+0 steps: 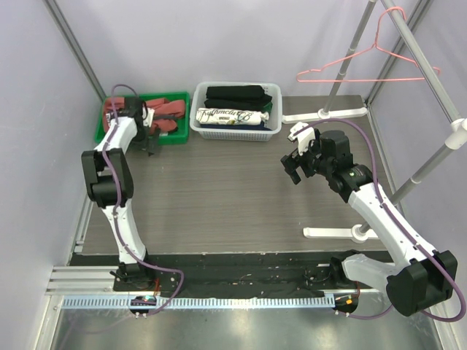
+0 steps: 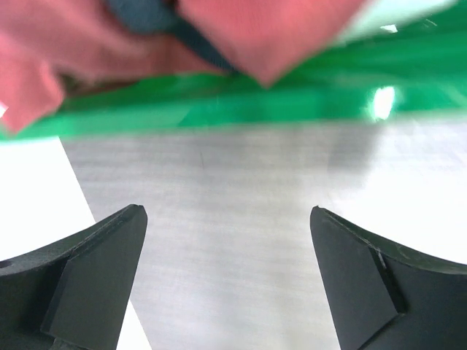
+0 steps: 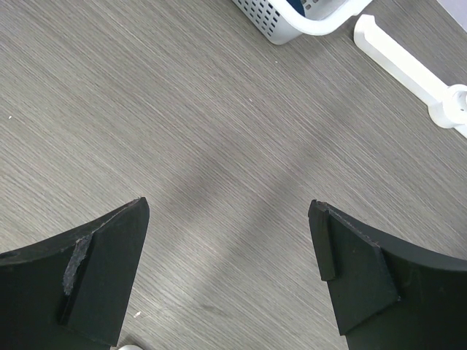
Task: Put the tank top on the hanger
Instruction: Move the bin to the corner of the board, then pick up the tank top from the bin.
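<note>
The rust-red tank top (image 1: 166,109) lies bunched in a green bin (image 1: 98,135) at the table's back left. In the left wrist view its red cloth with navy trim (image 2: 248,36) hangs over the bin's green front wall (image 2: 219,113). My left gripper (image 1: 152,142) hovers over the table just in front of that bin, open (image 2: 226,219) and holding nothing. The pink wire hanger (image 1: 365,69) hangs by its hook from the rack's rail at the back right. My right gripper (image 1: 298,166) is open above the bare table, right of centre (image 3: 228,211).
A white basket (image 1: 235,131) with folded black clothes and a white printed cloth stands beside the green bin; its corner (image 3: 281,25) shows in the right wrist view. The clothes rack's white feet (image 1: 325,115) (image 3: 405,62) and grey poles (image 1: 427,171) occupy the right side.
</note>
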Robot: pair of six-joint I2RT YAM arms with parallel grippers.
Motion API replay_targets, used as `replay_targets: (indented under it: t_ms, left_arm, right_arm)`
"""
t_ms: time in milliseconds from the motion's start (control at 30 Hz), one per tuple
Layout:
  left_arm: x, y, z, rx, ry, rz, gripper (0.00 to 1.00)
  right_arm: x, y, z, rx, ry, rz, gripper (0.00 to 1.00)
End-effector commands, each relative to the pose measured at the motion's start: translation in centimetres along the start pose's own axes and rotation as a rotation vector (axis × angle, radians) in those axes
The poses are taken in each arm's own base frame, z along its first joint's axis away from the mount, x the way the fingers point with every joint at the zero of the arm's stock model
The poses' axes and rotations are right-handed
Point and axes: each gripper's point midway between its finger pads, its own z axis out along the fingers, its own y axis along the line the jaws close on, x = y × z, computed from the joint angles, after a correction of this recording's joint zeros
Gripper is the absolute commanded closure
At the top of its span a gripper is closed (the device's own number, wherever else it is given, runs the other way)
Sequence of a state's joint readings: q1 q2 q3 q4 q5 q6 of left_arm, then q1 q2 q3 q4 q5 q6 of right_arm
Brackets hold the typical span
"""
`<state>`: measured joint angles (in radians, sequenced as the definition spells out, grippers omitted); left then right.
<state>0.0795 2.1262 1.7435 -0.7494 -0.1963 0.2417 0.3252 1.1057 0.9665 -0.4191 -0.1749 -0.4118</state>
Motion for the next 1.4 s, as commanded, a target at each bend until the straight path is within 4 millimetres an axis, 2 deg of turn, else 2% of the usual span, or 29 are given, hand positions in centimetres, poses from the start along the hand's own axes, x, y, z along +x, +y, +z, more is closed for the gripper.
replay_targets:
  t_ms: [0, 200, 267, 300, 333, 433, 500, 533, 567, 633, 667, 767, 1367]
  left_arm:
    - [-3.3, 0.8, -6.0, 0.016, -0.178, -0.035, 0.00]
    - [-5.9, 2.2, -8.7, -0.013, -0.258, -0.049, 0.00]
    - [-6.5, 2.6, -8.4, -0.024, -0.255, -0.047, 0.00]
    - [-7.7, 3.3, -9.1, -0.044, -0.281, -0.054, 0.00]
    - [-7.8, 3.3, -8.4, -0.046, -0.267, -0.050, 0.00]
    - [-9.8, 4.7, -9.0, -0.091, -0.311, -0.064, 0.00]
    - [-10.4, 5.0, -8.1, -0.105, -0.307, -0.065, 0.00]
    - [-11.4, 5.7, -8.6, -0.126, -0.331, -0.073, 0.00]
    - [-11.5, 5.8, -7.6, -0.129, -0.315, -0.071, 0.00]
    - [-12.5, 6.5, -7.7, -0.150, -0.335, -0.072, 0.00]
    - [-12.7, 6.5, -6.9, -0.152, -0.328, -0.071, 0.00]
    - [-13.4, 7.1, -6.3, -0.173, -0.342, -0.061, 0.00]
    - [-13.5, 6.9, -0.2, -0.197, -0.311, -0.020, 0.01]
  right_arm:
    - [-1.3, -0.3, -0.2, 0.009, -0.055, -0.010, 0.00]
    - [-1.3, -0.3, -0.4, 0.011, -0.057, -0.010, 0.00]
    - [-1.4, -0.3, -0.5, 0.013, -0.062, -0.011, 0.00]
    - [-1.4, -0.3, -0.5, 0.012, -0.062, -0.011, 0.00]
    - [-1.5, -0.3, -0.6, 0.013, -0.067, -0.011, 0.00]
    - [-1.4, -0.4, -0.7, 0.014, -0.069, -0.009, 0.00]
    - [-1.3, -0.4, -0.7, 0.013, -0.068, -0.007, 0.00]
    - [-1.4, -0.5, -0.8, 0.014, -0.071, -0.007, 0.00]
    - [-1.3, -0.4, -0.7, 0.011, -0.067, -0.006, 0.00]
    - [-1.3, -0.4, -0.8, 0.012, -0.068, -0.006, 0.00]
    - [-1.3, -0.4, -0.8, 0.011, -0.070, -0.006, 0.00]
    - [-1.3, -0.5, -0.8, 0.012, -0.068, -0.005, 0.00]
    - [-0.7, -0.5, -0.2, 0.004, -0.048, 0.006, 0.00]
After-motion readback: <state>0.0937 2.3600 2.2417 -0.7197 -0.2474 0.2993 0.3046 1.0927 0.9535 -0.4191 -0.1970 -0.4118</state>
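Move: Just ahead of the left hand, nearly level with it, lies the green bin holding the red tank top: near rim some 3 cm out, middle about 12 cm ahead and 1 cm right. The white basket stands roughly 37 cm to that hand's right and 13 cm ahead, also near its height. From the idle right hand the bin's middle is about 26 cm ahead, 58 cm left and 16 cm below. Lifting clear of the table in front of the bin, the left hand rises about 12 cm, swings forward over the near rim some 11 cm in all, with a small drift left, then sinks about 6 cm towards the tank top. The wrist tips the fingers some 15 degrees outward, away from straight down; they stay wide open. ##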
